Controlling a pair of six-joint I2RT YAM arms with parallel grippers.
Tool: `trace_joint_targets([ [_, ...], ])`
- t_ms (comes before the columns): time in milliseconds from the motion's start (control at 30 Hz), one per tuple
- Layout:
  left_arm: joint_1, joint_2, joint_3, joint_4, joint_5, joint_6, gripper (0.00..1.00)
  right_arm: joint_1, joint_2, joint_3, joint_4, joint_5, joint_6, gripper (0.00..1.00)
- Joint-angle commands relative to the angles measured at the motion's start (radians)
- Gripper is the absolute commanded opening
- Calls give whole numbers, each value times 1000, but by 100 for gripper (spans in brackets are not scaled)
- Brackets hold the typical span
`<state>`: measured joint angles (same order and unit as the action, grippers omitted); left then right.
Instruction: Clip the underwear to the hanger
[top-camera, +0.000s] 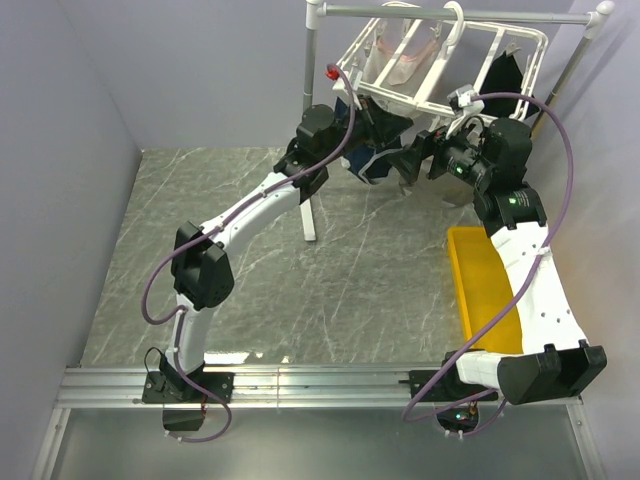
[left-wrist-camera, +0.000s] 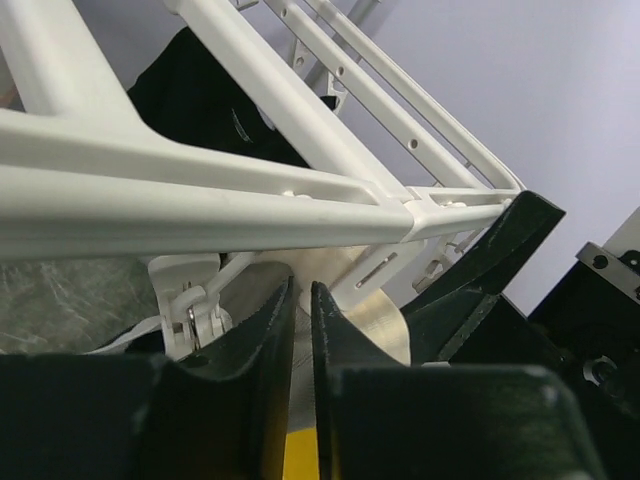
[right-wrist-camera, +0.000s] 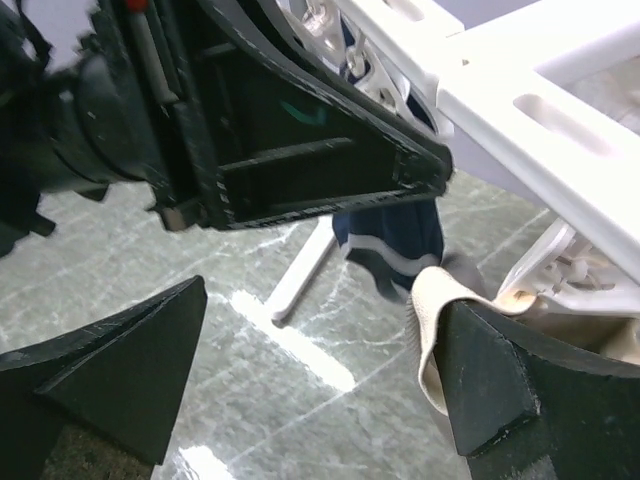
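Note:
The white hanger (top-camera: 430, 60) dangles from a grey pole, and its bars cross the left wrist view (left-wrist-camera: 200, 200) and the right wrist view (right-wrist-camera: 520, 110). The underwear (right-wrist-camera: 428, 330), beige-taupe, droops from under the rack and lies against my right gripper's right-hand finger. Its fabric (left-wrist-camera: 380, 325) also shows just beyond my left fingertips. My left gripper (top-camera: 372, 118) (left-wrist-camera: 302, 288) sits under the rack's near edge beside a white clip (left-wrist-camera: 190, 300), jaws parted by a thin slit. My right gripper (top-camera: 415, 160) (right-wrist-camera: 325, 300) stands wide open, nothing between its fingers.
Navy briefs (top-camera: 368, 160) (right-wrist-camera: 390, 235) hang from the rack between the two grippers. A black garment (top-camera: 505, 70) (left-wrist-camera: 190, 90) hangs at the rack's far side. The grey pole stand (top-camera: 310, 120) rises behind my left arm. A yellow bin (top-camera: 480, 290) lies by my right arm.

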<state>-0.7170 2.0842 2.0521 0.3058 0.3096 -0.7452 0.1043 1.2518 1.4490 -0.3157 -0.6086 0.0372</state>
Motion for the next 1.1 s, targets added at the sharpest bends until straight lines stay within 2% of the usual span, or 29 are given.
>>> trace_joint_targets([
  [0,10,-75,-33,42,42,40,21,-8,0,36,-22,15,-54,98],
  [233,33,-113,-96,65,95,33,32,-9,-32,-22,13,18,-141,99],
  [367,45,-141,-168,160,221,33,43,-9,-20,-1,-5,36,-200,99],
  [533,51,-145,-239,254,364,84,50,-9,-14,33,-28,20,-226,100],
  [800,30,-108,-234,201,427,328,64,-9,3,68,-63,3,-223,100],
  [1067,-12,-66,-169,155,401,513,68,-9,21,91,-74,-20,-201,100],
])
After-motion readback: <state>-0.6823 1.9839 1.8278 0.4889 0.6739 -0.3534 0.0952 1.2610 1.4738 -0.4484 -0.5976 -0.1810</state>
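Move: The clip on the underwear's waistband lies about 7 cm to the left hand's right, 2 cm ahead and nearly level. The hanger's near bar runs about 3 cm above that hand and 2 cm ahead. The navy garment hangs some 6 cm to its left, 4 cm ahead and 8 cm below. From the right hand, the clip is roughly 7 cm ahead, 4 cm to the right and 3 cm above. Leftward a couple of centimetres at first, then back about 5 cm and slightly down, the left hand draws out from under the hanger bar, its nearly shut fingers spreading to two-thirds open; it tips up nearly 30 degrees, finally facing the clipped waistband. The right hand sinks some 2 cm and rolls left side down, fingers still wide, one inside the waistband. ##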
